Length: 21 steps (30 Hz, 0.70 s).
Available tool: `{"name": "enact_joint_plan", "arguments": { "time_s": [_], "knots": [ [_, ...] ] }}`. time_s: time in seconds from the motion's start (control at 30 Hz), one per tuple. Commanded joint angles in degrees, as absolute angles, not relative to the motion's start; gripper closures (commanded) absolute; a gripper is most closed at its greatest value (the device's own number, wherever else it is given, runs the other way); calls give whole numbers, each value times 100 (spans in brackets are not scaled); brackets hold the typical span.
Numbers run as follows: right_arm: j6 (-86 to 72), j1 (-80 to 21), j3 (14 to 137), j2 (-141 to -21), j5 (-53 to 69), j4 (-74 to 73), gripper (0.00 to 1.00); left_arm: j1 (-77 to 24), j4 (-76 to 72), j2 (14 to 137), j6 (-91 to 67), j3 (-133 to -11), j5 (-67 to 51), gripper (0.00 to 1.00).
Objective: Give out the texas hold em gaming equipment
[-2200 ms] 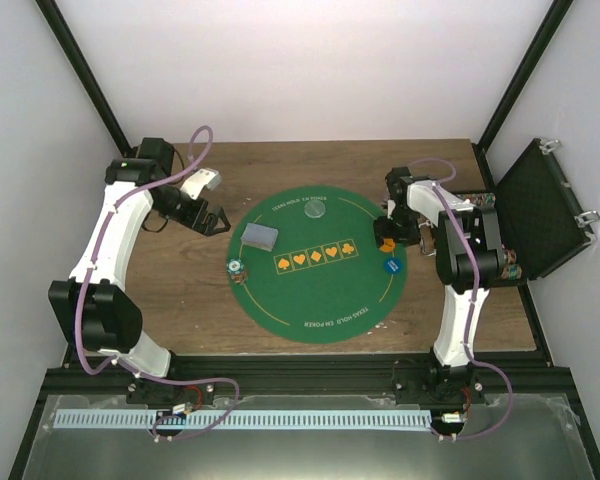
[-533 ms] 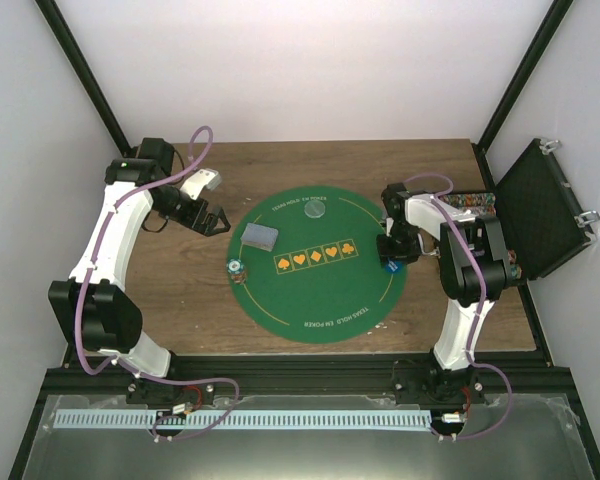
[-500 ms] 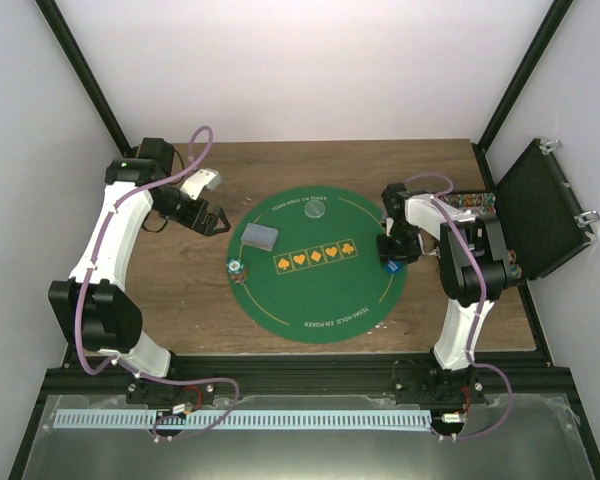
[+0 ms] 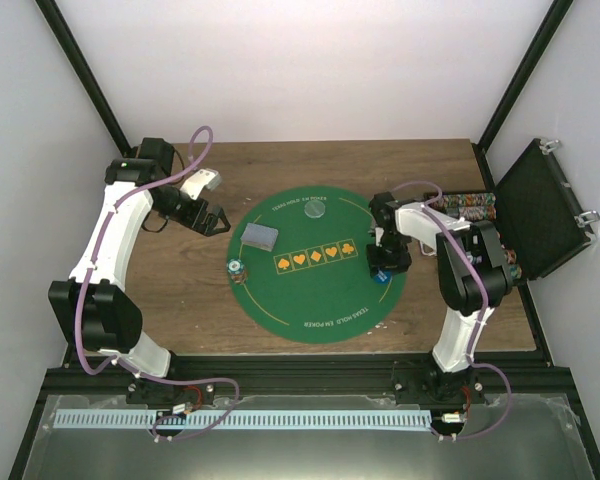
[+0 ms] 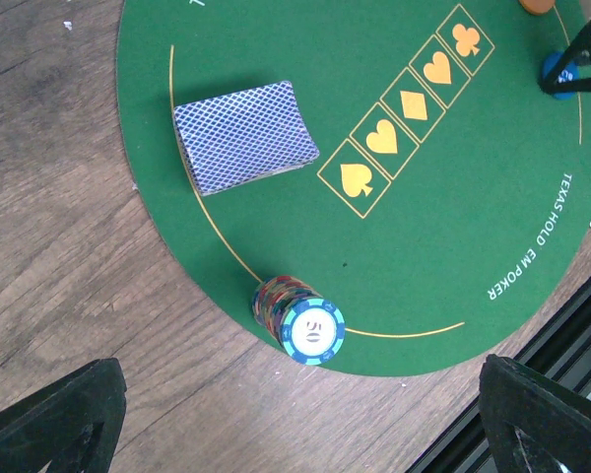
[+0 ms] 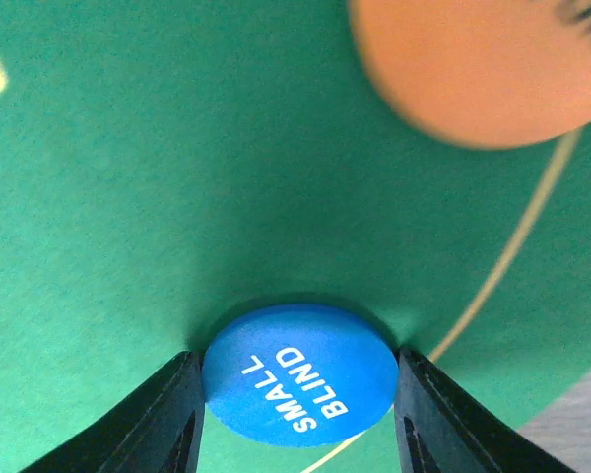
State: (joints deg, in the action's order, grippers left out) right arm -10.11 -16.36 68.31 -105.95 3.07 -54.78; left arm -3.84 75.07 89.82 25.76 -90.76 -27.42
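Observation:
My right gripper (image 6: 297, 360) is shut on a blue disc (image 6: 295, 386) marked SMALL BLIND, one finger (image 6: 167, 419) against each side of it, low over the green mat (image 6: 128, 197). An orange disc (image 6: 473, 64) lies just beyond it. In the top view this gripper (image 4: 380, 264) is at the mat's right side. A blue-backed deck of cards (image 4: 261, 236) and a stack of poker chips (image 4: 237, 268) sit on the mat's left part, and a clear-grey disc (image 4: 318, 210) near its far edge. My left gripper (image 4: 216, 219) hangs open and empty, left of the deck (image 5: 246, 136) and chip stack (image 5: 300, 317).
An open black case (image 4: 545, 205) stands at the table's right edge, with rows of chips (image 4: 475, 205) in it. The round mat (image 4: 320, 300) covers the middle of the wooden table (image 4: 180, 320). A black frame rail runs along the near edge.
The right gripper came away from the orange disc, closed on the blue disc and shifted a little left over the mat with it. The left arm has not moved.

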Motion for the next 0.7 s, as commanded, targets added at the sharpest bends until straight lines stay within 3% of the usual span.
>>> {"name": "enact_joint_plan", "arguments": {
  "time_s": [0.0,0.3,0.43,0.6,0.67],
  "knots": [
    [-1325,-2025,6610,-10503,981,-5901,68,-369,7522,8842,2633,-9101,-2768,1],
    [-1503,-2112,6504,-10428,913,-5970,68,-367,7559,8864,2669,-9136,-2881,1],
    [-1430,-2110,6689,-10454,810,-6038,42,-360,7567,8851,2668,-9123,-2877,1],
    [-1179,-1978,7464,-10669,521,-6240,20,-360,7585,8848,2686,-9106,-2914,1],
    [-1114,-1756,7848,-10821,412,-6275,17,-360,7585,8835,2682,-9105,-2915,1]
  ]
}}
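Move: The right hand already pinches the blue SMALL BLIND button low at the felt. The bare spot it is taken to lies about 4 cm back and 2 cm left. The orange disc lies some 9 cm straight ahead, and the printed club square is 8 cm ahead and 11 cm left. From the left hand, the button is about 45 cm right, 2 cm back and 20 cm below. Right hand drags the pinched button about 4 cm back and slightly left, opens, then lifts off forward. ##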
